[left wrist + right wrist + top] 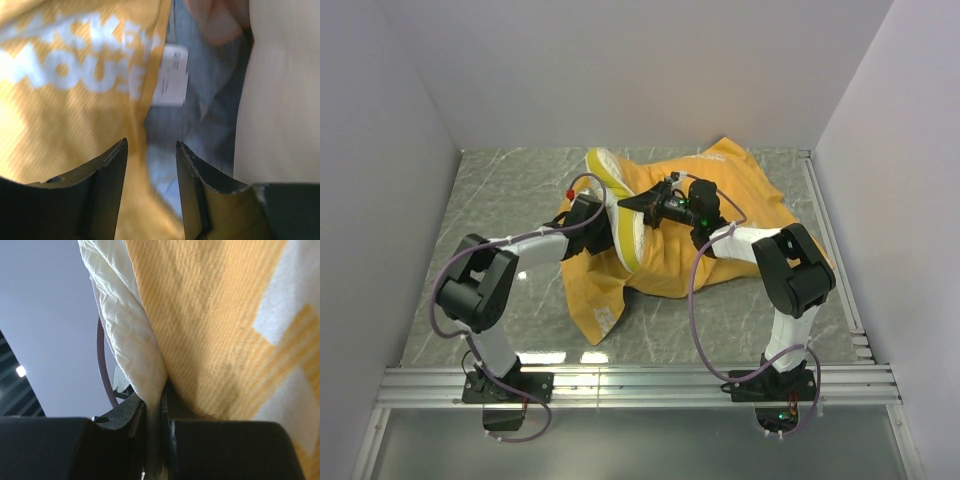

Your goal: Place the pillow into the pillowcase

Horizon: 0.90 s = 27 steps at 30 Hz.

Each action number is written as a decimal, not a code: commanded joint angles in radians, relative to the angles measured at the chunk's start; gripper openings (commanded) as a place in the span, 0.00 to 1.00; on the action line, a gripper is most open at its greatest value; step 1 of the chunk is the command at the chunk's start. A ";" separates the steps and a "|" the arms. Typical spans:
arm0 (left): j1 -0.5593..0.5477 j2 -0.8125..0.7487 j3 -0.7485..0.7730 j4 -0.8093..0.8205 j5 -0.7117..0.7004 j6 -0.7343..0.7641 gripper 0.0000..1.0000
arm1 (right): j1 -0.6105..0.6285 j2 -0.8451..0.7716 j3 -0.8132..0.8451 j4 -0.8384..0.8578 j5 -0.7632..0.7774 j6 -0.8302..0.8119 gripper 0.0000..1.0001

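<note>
The pillowcase point(750, 190) lies crumpled mid-table, orange-yellow side out. The cream pillow point(618, 195) with its yellow-green band stands on edge at the cloth's left side. My right gripper point(632, 203) is shut on the pillow's edge; the right wrist view shows the quilted white pillow point(127, 335) pinched at the gripper point(154, 402), with orange pillowcase point(225, 330) beside it. My left gripper point(600, 225) is at the pillowcase's mouth. In the left wrist view it point(150, 145) is open, over the orange cloth's point(65, 125) edge and blue inside, with the pillow point(280, 100) at the right.
A white sewn-in label point(171, 75) hangs inside the pillowcase's mouth. White walls close off the grey marbled table point(500, 200) on three sides. Metal rails point(640, 380) run along the near edge and the right side.
</note>
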 commanded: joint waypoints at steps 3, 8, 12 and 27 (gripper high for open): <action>-0.036 0.088 0.122 -0.073 -0.149 -0.007 0.51 | 0.026 -0.040 -0.002 0.135 0.009 0.083 0.00; -0.055 0.180 0.214 -0.203 -0.247 0.059 0.43 | 0.034 -0.047 -0.002 0.152 0.006 0.100 0.00; -0.053 0.200 0.199 -0.219 -0.271 0.105 0.35 | 0.034 -0.063 -0.022 0.164 0.016 0.113 0.00; 0.112 -0.076 0.059 -0.187 -0.093 0.301 0.00 | -0.008 -0.106 0.022 -0.307 -0.080 -0.348 0.00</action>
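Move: The pillowcase's printed hem lies about 3 cm ahead of the open left fingers, roughly 1 cm to their left and 4 cm below. The pillow's middle is some 5 cm to the left hand's right, 4 cm ahead and 5 cm higher; the case's loose near corner hangs about 18 cm back, straight behind and 7 cm lower. From the right hand, still gripping pillow and case, that hem is about 8 cm left, 2 cm ahead and 20 cm below. Left hand dips about 3 cm down and forward, pinches the hem shut, then pulls it 4 cm left. ##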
